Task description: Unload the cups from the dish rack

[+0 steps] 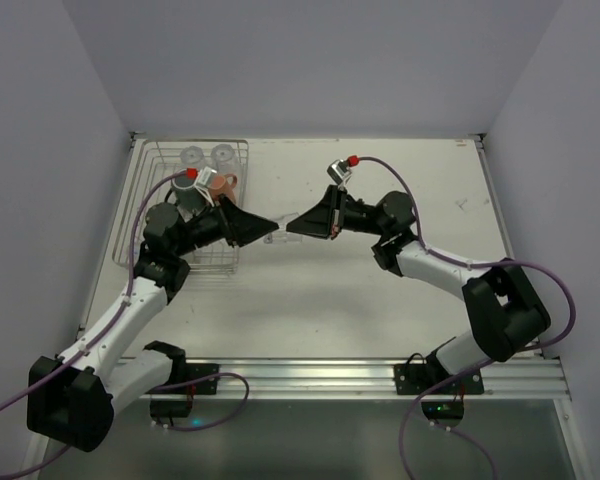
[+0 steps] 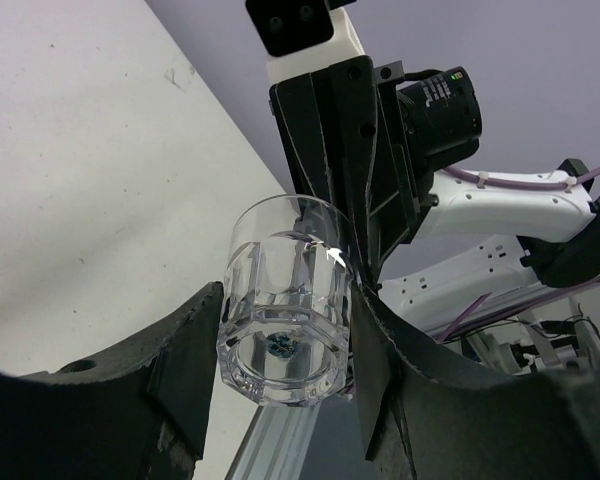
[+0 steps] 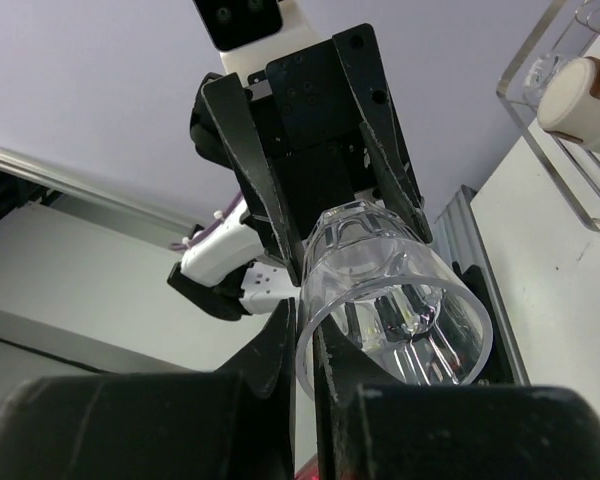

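Observation:
A clear glass point(image 1: 283, 232) hangs in the air between my two grippers over the middle of the table. My left gripper point(image 2: 285, 350) is shut on its thick faceted base, one finger on each side. My right gripper point(image 3: 306, 340) is shut on its rim wall point(image 3: 325, 300), one finger inside the mouth and one outside. The dish rack point(image 1: 242, 160) stands at the far left, behind my left arm. In it I see two clear glasses point(image 1: 193, 156) and a salmon-pink mug point(image 1: 223, 183). My left arm hides part of the rack.
The right wrist view shows a corner of the rack point(image 3: 525, 70) with a pale cup point(image 3: 580, 90) in it. Grey walls enclose the table on three sides. An aluminium rail point(image 1: 310, 375) runs along the near edge.

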`<action>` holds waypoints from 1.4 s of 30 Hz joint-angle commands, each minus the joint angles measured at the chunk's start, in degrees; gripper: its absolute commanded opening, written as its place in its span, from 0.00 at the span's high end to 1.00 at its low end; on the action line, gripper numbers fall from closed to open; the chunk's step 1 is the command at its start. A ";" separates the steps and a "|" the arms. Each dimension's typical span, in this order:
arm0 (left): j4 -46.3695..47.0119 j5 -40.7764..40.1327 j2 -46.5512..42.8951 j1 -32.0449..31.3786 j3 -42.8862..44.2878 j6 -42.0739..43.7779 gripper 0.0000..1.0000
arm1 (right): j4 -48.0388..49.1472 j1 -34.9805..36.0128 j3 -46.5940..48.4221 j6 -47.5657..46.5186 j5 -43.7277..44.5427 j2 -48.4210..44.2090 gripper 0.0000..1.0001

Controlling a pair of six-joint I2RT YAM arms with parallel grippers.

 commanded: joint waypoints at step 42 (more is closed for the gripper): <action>-66.09 -66.06 9.50 10.09 24.51 30.39 0.00 | -96.51 -18.32 21.64 -58.18 70.60 12.58 1.00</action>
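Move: Both hands already grip the clear cup, the left at its base, the right at its rim. The right hand's goal, a bare table spot, lies about 28 cm right, 14 cm ahead and 32 cm below. From the left hand, the white cup in the rack is about 25 cm left, 13 cm ahead, 24 cm down; a clear glass stands some 8 cm left of it, the orange mug 15 cm beyond and 9 cm right, the green mug 16 cm straight beyond. The left fingers open and let go of the clear cup's base while the right keeps its pinch on the rim, then carries the cup some 28 cm right, 25 cm down and 13 cm forward, swinging its fingers from pointing left to mostly down. The open left hand heads back over the rack towards the white cup, about 23 cm left, then also down, tipping its fingers forward and down. ##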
